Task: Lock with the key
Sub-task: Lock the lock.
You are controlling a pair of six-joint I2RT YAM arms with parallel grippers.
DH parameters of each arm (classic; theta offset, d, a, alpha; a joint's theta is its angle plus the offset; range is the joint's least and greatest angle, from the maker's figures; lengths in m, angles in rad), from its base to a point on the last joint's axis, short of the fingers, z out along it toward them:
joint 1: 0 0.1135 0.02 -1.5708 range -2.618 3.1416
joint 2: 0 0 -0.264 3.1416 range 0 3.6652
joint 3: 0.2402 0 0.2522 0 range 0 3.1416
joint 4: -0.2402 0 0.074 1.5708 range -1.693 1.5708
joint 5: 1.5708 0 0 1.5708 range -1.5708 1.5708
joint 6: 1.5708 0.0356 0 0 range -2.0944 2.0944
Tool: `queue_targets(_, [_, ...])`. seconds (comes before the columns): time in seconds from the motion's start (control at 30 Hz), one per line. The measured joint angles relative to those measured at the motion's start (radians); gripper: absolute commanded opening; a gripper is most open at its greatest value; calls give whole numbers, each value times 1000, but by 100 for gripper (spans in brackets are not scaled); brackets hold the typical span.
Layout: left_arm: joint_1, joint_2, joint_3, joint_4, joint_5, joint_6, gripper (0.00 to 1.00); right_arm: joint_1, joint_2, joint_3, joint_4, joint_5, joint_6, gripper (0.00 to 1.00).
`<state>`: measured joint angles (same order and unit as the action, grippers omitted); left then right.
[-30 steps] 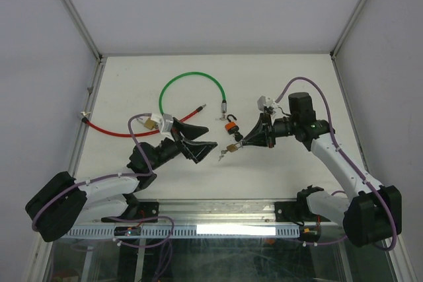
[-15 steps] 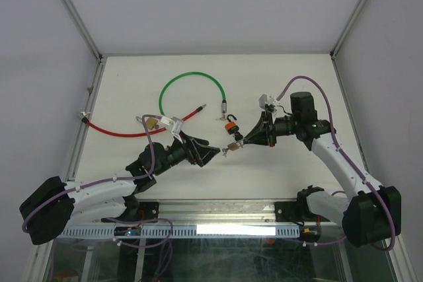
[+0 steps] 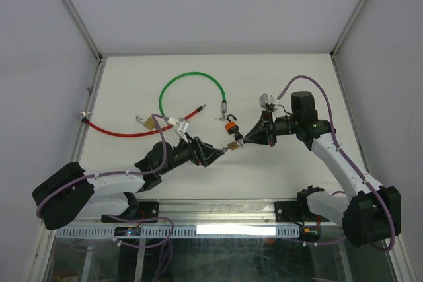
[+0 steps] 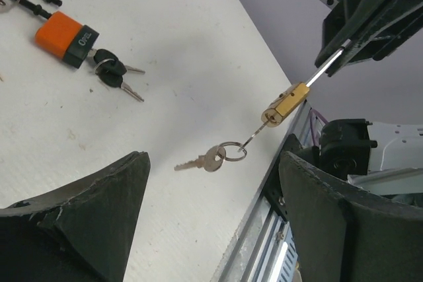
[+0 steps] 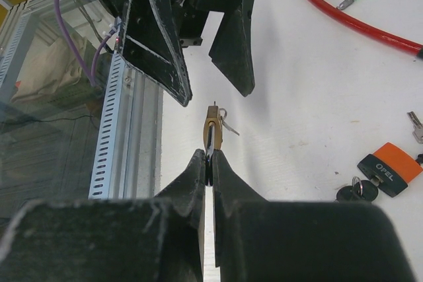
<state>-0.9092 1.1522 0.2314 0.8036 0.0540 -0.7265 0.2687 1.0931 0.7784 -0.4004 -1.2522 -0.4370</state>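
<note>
A small brass padlock (image 3: 232, 145) hangs in the air, and my right gripper (image 3: 242, 141) is shut on its steel shackle. In the right wrist view the padlock (image 5: 212, 130) sticks out just past my right gripper (image 5: 209, 160). A silver key (image 4: 206, 160) dangles on a ring from a second key seated in the lock's base (image 4: 284, 103). My left gripper (image 4: 213, 163) is open, one finger on each side of the dangling key and touching nothing. It faces the lock from the left (image 3: 215, 155).
An orange padlock (image 3: 230, 124) with black keys lies on the table just behind the held lock. A green cable (image 3: 192, 76), a red cable (image 3: 112, 130) and another brass padlock (image 3: 151, 123) lie at the back left. The table's metal front rail (image 5: 125, 130) runs close below.
My left arm has moved down, bringing its jaws to the hanging key, and they have narrowed slightly. The right arm and the held padlock have stayed put.
</note>
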Motion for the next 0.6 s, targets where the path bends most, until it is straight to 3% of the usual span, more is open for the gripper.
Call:
queue_targets(0.23, [0, 82, 42, -1, 17, -43, 64, 0, 0, 0, 8, 0, 11, 0])
queue_targets(0.6, [-1, 164, 77, 29, 86, -70, 49, 0, 0, 0, 15, 0, 19, 0])
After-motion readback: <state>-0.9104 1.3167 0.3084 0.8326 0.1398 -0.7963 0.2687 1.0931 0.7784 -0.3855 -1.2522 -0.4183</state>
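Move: The key sticking out of the brass padlock is some 3 cm ahead of my left hand and 4 cm to its right, about level with it. The padlock's body is just beyond, roughly 4 cm ahead, 7 cm right and 2 cm higher. The orange padlock lies on the table about 11 cm ahead, 6 cm right and 13 cm below. From my right hand, that key is about 6 cm left, 2 cm back and 5 cm lower. I ease my left hand about 3 cm to the right and a little down, towards the key in the brass padlock, tipping the fingers slightly downward. Meanwhile I draw the fingers from wide to roughly half open, bringing them to either side of the key and its ring. My right hand stays still and keeps its pinch on the shackle. ##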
